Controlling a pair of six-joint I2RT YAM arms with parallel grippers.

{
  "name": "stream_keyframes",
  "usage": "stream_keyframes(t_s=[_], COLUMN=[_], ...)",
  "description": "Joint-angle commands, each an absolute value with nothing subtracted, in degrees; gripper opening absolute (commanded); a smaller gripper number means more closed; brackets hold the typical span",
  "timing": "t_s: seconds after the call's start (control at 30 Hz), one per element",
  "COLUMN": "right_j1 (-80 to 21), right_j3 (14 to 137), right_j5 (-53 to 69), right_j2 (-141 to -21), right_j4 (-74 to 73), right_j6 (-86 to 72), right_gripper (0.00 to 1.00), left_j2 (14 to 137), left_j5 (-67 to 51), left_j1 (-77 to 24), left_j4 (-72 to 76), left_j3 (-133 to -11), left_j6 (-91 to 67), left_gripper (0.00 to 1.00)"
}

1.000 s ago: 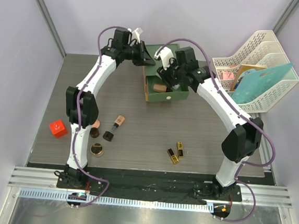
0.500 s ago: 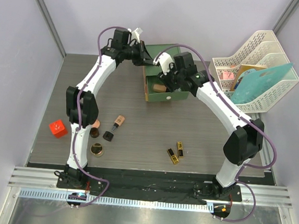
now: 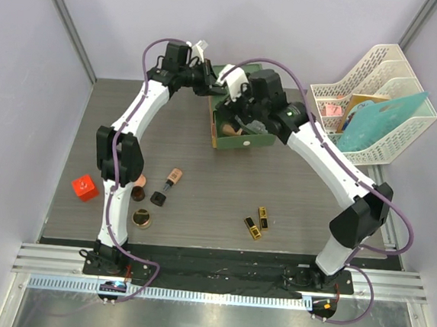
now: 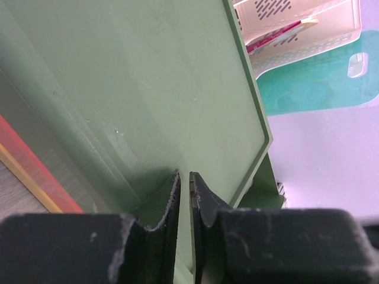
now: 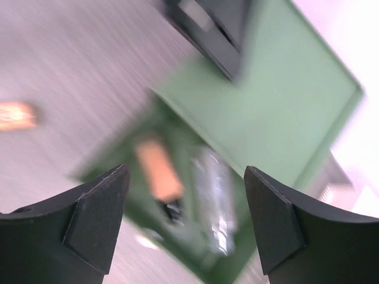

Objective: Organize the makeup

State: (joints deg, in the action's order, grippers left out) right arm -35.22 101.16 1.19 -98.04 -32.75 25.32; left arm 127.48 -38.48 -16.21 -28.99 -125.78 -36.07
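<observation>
My left gripper [image 4: 183,189] is shut on the edge of the green box's raised lid [image 4: 148,89], at the back of the table [image 3: 210,82]. The right gripper [image 5: 186,222] hangs open over the open green box [image 3: 245,141], with nothing between its fingers. Inside the box lie a peach tube [image 5: 157,168] and a clear tube [image 5: 214,198], both blurred. On the table sit another peach tube with a black cap [image 3: 171,181], two gold-black lipsticks [image 3: 253,226], a gold jar [image 3: 142,219] and a small brown jar [image 3: 138,194].
A red cube [image 3: 85,188] sits at the left. A white basket [image 3: 373,100] holding a teal folder stands at the back right. The left arm's links rise close to the jars at the left.
The right jaws have opened wide and the right wrist has shifted left and up over the box. The left gripper still holds the lid.
</observation>
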Motion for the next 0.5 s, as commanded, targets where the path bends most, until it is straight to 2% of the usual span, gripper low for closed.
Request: stream_keyframes(t_s=[0.0,0.2,0.47], right_j1=[-43.14,-50.7,-54.05], right_j3=[106.43,108.37,99.5], right_j5=[6.76,12.65,18.19], right_j2=[-95.97,-102.03,-104.5], right_j4=[-30.93,-35.15,-33.05], right_j6=[22.15,14.07,8.53], right_gripper=[0.84,0.84,0.84], left_j2=[130.52,129.55,129.11], left_j5=[-33.49,-33.31,-33.05], left_j1=[-14.85,-14.85,-14.24], left_j4=[-35.68,-35.6,-35.77], left_j3=[-125.16,-124.19,-124.54], left_j6=[-34.37,-34.1,-33.93], left_gripper=[0.14,0.14,0.14])
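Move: The foundation bottle lies on the table about 10 cm back and 18 cm left of the empty right hand, some 22 cm below. The black cap is about 6 cm back and 4 cm left of the bottle; the brown jar stands 5 cm back and 10 cm left of it. The open green drawer is some 10 cm below the right hand, 1 cm forward and 4 cm right. From the left hand, the bottle lies about 21 cm back and 12 cm left. Touching nothing, the open right hand leaves the space over the filled drawer and sweeps about 15 cm left and nearly as far back, towards the foundation bottle. It arcs up about 3 cm and then sinks to some 4 cm below its starting height, turning roughly 20 degrees counter-clockwise and tipping its fingers further down. The left hand keeps resting on top of the green box. ##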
